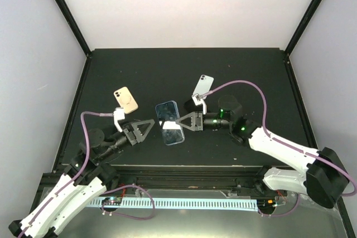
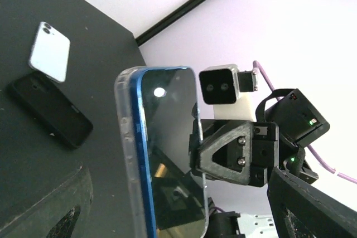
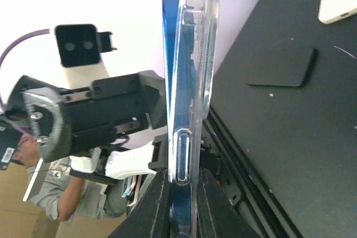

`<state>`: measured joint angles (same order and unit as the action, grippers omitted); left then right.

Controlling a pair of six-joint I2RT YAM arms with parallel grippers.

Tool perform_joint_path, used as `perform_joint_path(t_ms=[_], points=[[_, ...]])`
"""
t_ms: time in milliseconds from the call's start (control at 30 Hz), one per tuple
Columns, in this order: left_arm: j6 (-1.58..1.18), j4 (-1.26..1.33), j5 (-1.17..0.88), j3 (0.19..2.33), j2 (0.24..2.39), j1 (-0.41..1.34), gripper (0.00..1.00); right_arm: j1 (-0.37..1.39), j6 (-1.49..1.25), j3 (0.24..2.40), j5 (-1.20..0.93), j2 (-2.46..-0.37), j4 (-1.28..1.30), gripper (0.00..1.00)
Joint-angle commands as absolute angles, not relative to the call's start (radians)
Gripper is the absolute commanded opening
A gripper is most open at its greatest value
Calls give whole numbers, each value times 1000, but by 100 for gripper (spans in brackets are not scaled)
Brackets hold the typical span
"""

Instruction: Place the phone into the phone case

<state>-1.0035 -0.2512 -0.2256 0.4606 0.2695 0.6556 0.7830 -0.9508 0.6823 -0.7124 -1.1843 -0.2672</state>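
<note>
A blue phone (image 1: pixel 170 124) sits against a clear case (image 3: pixel 199 54), held on edge above the black mat. My right gripper (image 1: pixel 179 121) is shut on the pair at their right edge; in the right wrist view its fingers (image 3: pixel 159 207) clamp the phone (image 3: pixel 172 82) and case from both sides. In the left wrist view the dark screen (image 2: pixel 170 154) faces me, with the case rim (image 2: pixel 124 137) along its left side. My left gripper (image 1: pixel 149 129) is open, just left of the phone, not touching it.
A beige phone (image 1: pixel 125 100) lies at the back left. A white phone (image 1: pixel 203 85) lies at the back right beside a black case (image 2: pixel 50 110). Another flat black case (image 3: pixel 281 65) lies on the mat. Purple cables trail from both arms.
</note>
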Motion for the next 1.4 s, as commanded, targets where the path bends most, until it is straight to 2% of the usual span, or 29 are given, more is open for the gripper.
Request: perform_joint_path(t_ms=[0,200,367,567,700,900,1000,1100,1267,1367], points=[[-1036,-155,-308,447,260,650,88,779,-1016,702,-771,-1107,-384,11],[-1109,81,-419,357,275,651,86,778,-1152,646,-830,-1082,-618,12],[-1149,192,-461,325,288,652,72,779,-1201,628,-843,-1090,-699,12],[-1241,445,-517,244,324,651,62,781,-1261,619,-853,-1108,-769,12],[-1250,484,-520,233,334,651,57,782,-1273,624,-852,-1115,-787,12],[-1240,499,-507,238,342,652,59,785,-1285,621,-847,-1136,-793,12],[-1245,506,-495,238,354,651,55,787,-1292,626,-855,-1151,-811,12],[-1244,515,-497,241,371,651,44,789,-1293,626,-860,-1167,-817,12],[-1229,490,-494,246,380,651,16,790,-1288,622,-869,-1181,-811,13],[-1203,435,-489,261,368,651,6,789,-1276,623,-865,-1180,-793,17]])
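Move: The phone, lying loosely in the clear phone case, is already off the table in the right hand's pinch; its middle lies about 3 cm left of that hand and 1 cm below. From the open left hand it is about 6 cm to the right, level fore and aft, some 3 cm lower. On the table, 25 cm below the left hand, the gold phone lies 20 cm ahead and 16 cm left; a black phone lies 13 cm ahead and 19 cm right. Rightwards, up and a little back goes the left hand, some 5 cm in all, swinging clockwise and tilting its fingers up until they point squarely at the free left edge; its wide-open fingers then shut on phone and case there. Meanwhile the right hand keeps its pinch and lifts them about 6 cm, drawing back a little and tipping its fingers up about 15 degrees. ##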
